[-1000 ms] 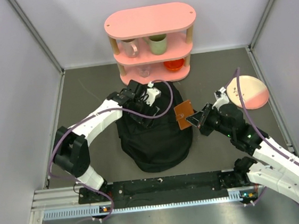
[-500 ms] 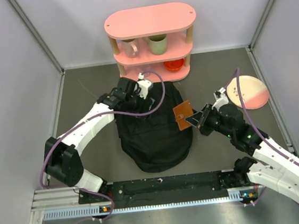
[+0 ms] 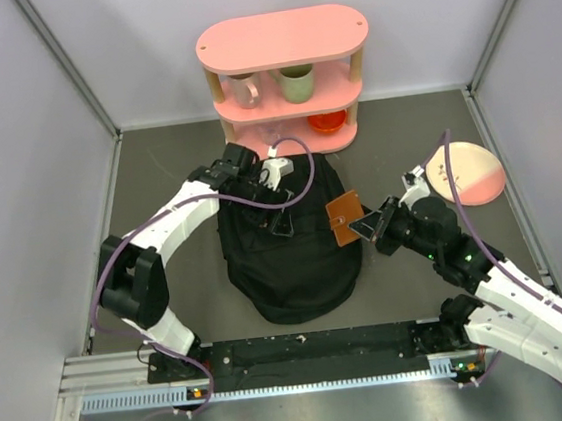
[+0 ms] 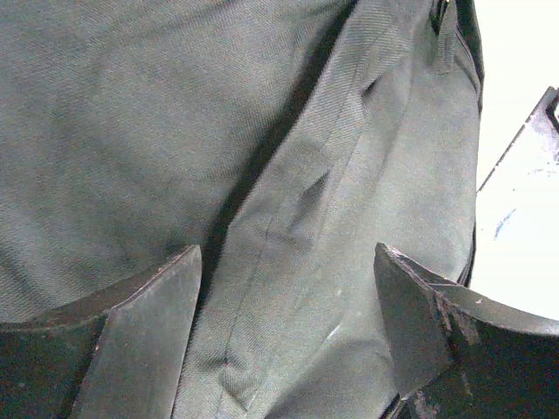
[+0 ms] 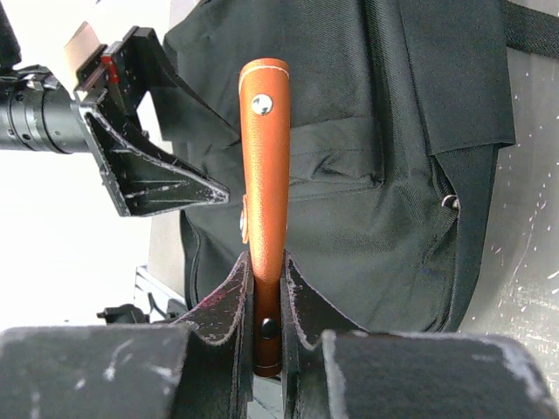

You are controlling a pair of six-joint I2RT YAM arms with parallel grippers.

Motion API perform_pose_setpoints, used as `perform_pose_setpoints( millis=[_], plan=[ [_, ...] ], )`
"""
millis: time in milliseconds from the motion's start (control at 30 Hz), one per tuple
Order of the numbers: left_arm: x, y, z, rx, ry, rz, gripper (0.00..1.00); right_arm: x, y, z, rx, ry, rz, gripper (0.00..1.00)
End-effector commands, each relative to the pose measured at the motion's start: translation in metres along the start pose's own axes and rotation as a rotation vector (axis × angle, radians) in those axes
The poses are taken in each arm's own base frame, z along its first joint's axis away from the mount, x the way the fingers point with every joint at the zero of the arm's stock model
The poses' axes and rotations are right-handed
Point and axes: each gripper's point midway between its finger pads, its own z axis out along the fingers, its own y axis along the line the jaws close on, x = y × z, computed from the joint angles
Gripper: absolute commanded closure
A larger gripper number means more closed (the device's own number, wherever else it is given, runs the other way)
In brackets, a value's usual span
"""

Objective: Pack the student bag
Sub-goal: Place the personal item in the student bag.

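Note:
The student bag (image 3: 292,265) lies flat in the middle of the table, a large black fabric backpack with its top toward the shelf. My left gripper (image 3: 281,219) hangs open just above its upper part. In the left wrist view the two fingers (image 4: 148,332) straddle a fabric fold and seam of the bag (image 4: 175,131), with nothing pinched at the left gripper (image 4: 286,262). My right gripper (image 3: 365,226) sits at the bag's right edge, shut on a small brown leather wallet (image 3: 346,217). The right wrist view shows the wallet (image 5: 265,157) upright in the right gripper (image 5: 265,275), before the bag's front pocket (image 5: 349,175).
A pink three-tier shelf (image 3: 281,39) stands at the back with two mugs, a glass and an orange bowl (image 3: 328,121). A pink and cream plate (image 3: 465,173) lies at the right. Grey walls enclose the table on three sides.
My left gripper rose a little and shifted slightly over the bag's upper part, still open. The right arm and the wallet have not moved.

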Motion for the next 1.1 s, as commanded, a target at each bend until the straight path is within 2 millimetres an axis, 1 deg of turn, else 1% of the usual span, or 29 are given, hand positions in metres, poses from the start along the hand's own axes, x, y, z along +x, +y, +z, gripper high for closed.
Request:
perform_pose_setpoints(
  millis=[0, 67, 100, 133, 167, 267, 300, 333, 400, 500, 567, 600, 633, 733, 767, 833, 867, 933, 1000, 1033, 1067],
  plan=[
    [0.011, -0.013, 0.001, 0.067, 0.018, -0.007, 0.17, -0.016, 0.02, -0.006, -0.064, -0.06, 0.003, 1.0],
    [0.013, -0.014, 0.001, 0.064, 0.016, -0.011, 0.19, -0.017, 0.02, -0.005, -0.063, -0.061, 0.003, 1.0],
    [0.012, -0.01, 0.0, 0.033, 0.008, -0.013, 0.2, -0.017, 0.021, -0.005, -0.063, -0.061, 0.003, 1.0],
    [0.005, -0.011, -0.003, 0.028, -0.026, 0.0, 0.2, -0.017, 0.02, -0.005, -0.061, -0.06, 0.001, 1.0],
    [0.0, -0.018, -0.011, 0.036, -0.059, 0.013, 0.2, -0.016, 0.02, -0.005, -0.062, -0.059, 0.003, 1.0],
    [-0.007, -0.031, -0.023, 0.074, -0.083, 0.047, 0.2, -0.015, 0.018, -0.004, -0.057, -0.053, 0.003, 1.0],
    [-0.006, -0.034, -0.025, 0.085, -0.076, 0.051, 0.2, -0.015, 0.018, -0.005, -0.057, -0.055, 0.006, 1.0],
    [-0.004, -0.041, -0.027, 0.127, -0.067, 0.055, 0.21, -0.014, 0.018, -0.004, -0.057, -0.053, 0.006, 1.0],
    [0.005, -0.048, -0.028, 0.17, -0.028, 0.062, 0.23, -0.015, 0.018, -0.005, -0.056, -0.054, 0.004, 1.0],
    [0.02, -0.059, -0.023, 0.207, 0.026, 0.06, 0.28, -0.014, 0.017, -0.004, -0.052, -0.053, 0.009, 1.0],
    [0.031, -0.069, -0.017, 0.228, 0.049, 0.061, 0.31, -0.013, 0.015, -0.003, -0.048, -0.052, 0.014, 1.0],
    [0.032, -0.071, -0.013, 0.232, 0.047, 0.069, 0.33, -0.013, 0.015, -0.003, -0.047, -0.051, 0.015, 1.0],
    [0.04, -0.073, -0.009, 0.235, 0.059, 0.059, 0.34, -0.013, 0.015, -0.003, -0.046, -0.05, 0.015, 1.0],
    [0.05, -0.079, 0.001, 0.235, 0.06, 0.043, 0.4, -0.012, 0.014, -0.003, -0.043, -0.049, 0.015, 1.0],
    [0.053, -0.082, 0.003, 0.234, 0.064, 0.028, 0.4, -0.012, 0.013, -0.003, -0.042, -0.048, 0.015, 1.0],
    [0.059, -0.078, 0.011, 0.195, 0.059, 0.022, 0.41, -0.011, 0.012, -0.003, -0.04, -0.046, 0.017, 1.0],
    [0.063, -0.079, 0.014, 0.185, 0.066, 0.01, 0.43, -0.01, 0.011, -0.003, -0.036, -0.043, 0.017, 1.0],
    [0.069, -0.072, 0.019, 0.139, 0.067, 0.006, 0.45, -0.009, 0.01, -0.003, -0.032, -0.041, 0.022, 1.0],
    [0.067, -0.069, 0.019, 0.098, 0.055, -0.012, 0.45, -0.008, 0.009, -0.003, -0.031, -0.038, 0.024, 1.0],
    [0.062, -0.063, 0.016, 0.046, 0.027, -0.008, 0.45, -0.008, 0.01, -0.003, -0.032, -0.038, 0.024, 1.0],
    [0.055, -0.062, 0.014, 0.028, -0.006, -0.006, 0.44, -0.009, 0.01, -0.003, -0.031, -0.04, 0.023, 1.0]
  ],
)
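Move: The pocket mouth of the student bag that my left hand works at lies about 5 cm back of it, 2 cm to its right and 4 cm below. The personal item, upright in my right gripper, is some 13 cm to the left hand's right, 1 cm farther out and 5 cm higher; the pink shelf's middle stands about 20 cm ahead, 4 cm to its right and 5 cm above. From my right hand that mouth is about 13 cm left, 1 cm back and 10 cm below. I draw my left hand back towards myself over the bag, about 9 cm and drifting some 2 cm right, with a small hop up before it sinks to end about 2.5 cm lower at the pocket mouth. Its fingers, pointing down and to the right, close from wide to about half open, straddling the zippered edge and dragging at the cloth. My right hand stays put, still gripping the personal item above the bag's right side. ##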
